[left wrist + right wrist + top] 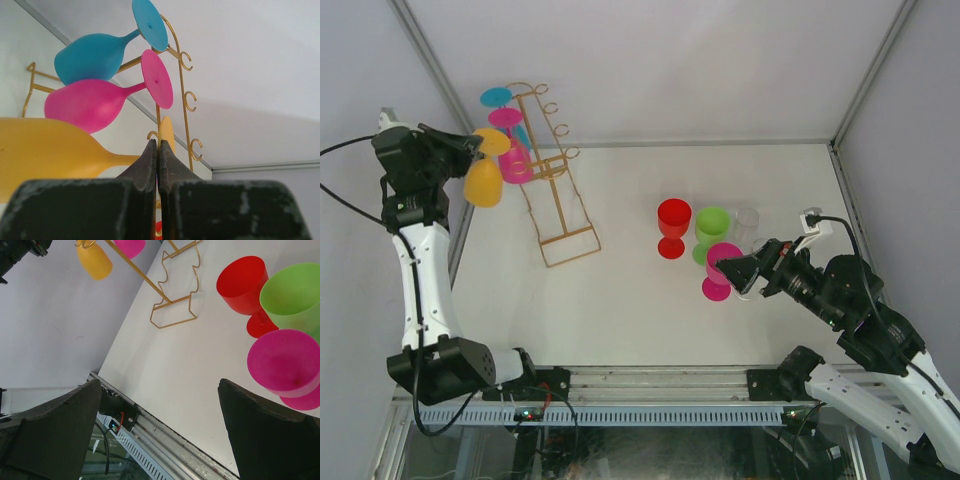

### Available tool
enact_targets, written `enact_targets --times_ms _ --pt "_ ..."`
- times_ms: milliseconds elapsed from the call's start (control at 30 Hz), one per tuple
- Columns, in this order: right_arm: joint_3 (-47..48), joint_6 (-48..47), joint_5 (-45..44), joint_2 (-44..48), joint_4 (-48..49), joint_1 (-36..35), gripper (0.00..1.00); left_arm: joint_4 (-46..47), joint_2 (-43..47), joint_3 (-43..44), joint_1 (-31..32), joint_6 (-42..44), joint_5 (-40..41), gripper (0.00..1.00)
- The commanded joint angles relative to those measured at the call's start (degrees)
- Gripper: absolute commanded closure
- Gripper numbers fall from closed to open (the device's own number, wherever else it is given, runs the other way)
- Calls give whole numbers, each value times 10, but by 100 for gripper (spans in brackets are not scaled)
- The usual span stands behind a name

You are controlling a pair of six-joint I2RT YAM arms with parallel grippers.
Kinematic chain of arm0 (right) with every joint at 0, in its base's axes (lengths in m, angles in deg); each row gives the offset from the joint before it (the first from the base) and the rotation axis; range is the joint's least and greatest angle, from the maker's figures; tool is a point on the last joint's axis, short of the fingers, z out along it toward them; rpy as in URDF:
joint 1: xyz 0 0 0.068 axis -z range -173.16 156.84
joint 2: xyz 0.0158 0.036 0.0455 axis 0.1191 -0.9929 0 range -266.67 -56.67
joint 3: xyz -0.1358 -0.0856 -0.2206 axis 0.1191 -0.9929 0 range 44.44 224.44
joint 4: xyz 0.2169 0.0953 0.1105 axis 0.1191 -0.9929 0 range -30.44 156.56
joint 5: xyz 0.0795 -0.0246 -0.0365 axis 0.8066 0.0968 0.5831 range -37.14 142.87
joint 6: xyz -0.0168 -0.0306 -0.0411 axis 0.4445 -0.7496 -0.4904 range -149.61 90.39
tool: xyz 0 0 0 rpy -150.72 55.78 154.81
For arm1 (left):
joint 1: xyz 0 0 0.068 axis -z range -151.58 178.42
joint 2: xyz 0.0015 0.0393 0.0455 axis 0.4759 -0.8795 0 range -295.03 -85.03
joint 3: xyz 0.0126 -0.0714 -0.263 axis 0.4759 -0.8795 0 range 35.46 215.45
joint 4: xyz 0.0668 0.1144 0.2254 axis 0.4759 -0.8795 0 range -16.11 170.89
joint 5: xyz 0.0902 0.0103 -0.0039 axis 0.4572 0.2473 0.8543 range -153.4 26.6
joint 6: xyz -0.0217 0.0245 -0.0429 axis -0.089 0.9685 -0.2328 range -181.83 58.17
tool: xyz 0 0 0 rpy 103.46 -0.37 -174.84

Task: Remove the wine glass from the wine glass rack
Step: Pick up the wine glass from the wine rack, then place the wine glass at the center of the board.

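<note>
The gold wire wine glass rack stands at the back left. On its left hooks hang a blue wine glass and a pink one. My left gripper is shut, its tips right at a yellow glass's stem close to the foot. The stem is held between the tips. My right gripper is open and holds nothing, high above the table.
On the table right of centre stand a red glass, a green glass, a pink glass and a clear glass. A white plug with its cable is fixed to the right arm's wrist.
</note>
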Motion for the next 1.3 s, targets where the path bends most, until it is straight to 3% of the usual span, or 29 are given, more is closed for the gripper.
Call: enact_targets --times_ms 0,267,433,733,833,900,1000,1267 --pt "1 0 -3 5 12 2 0 -12 38 16 -4 40 41 100" --pt "-1 0 -5 4 9 2 0 -88 107 12 -6 116 64 100" --pt "-15 1 3 -5 37 2 0 -131 202 -68 -6 159 107 100" --pt "-15 12 23 -38 61 2 0 -252 292 -138 -2 241 96 100" --pt "-15 18 27 -47 68 2 0 -263 310 -178 2 247 39 100" --pt "-16 19 30 -50 72 2 0 -282 312 -197 23 252 13 100" --pt "-15 21 29 -47 77 2 0 -305 337 -229 99 245 41 100" --pt "-30 52 69 -45 121 9 0 -243 401 -329 252 152 22 100"
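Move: Pinched at the stem just under its foot, the yellow wine glass hangs bowl-down from the left hand. The open right gripper waits about 24 cm back from the left hand, 48 cm to its right and 8 cm lower. On the rack, the pink glass is about 8 cm ahead of the left hand, 5 cm right; the blue one 14 cm ahead, 3 cm right. From the right hand, the yellow glass is roughly 24 cm ahead and 48 cm left. Drawing back from the rack with a slight rise, the left hand keeps its pinch on the yellow glass's stem, then sinks and sweeps right towards the right gripper: about 21 cm back, 16 down and 11 right in all. It rolls left side up, tips down and turns some 20 degrees clockwise. The right hand, still open, dips and recovers, shifting about 3 cm left. ##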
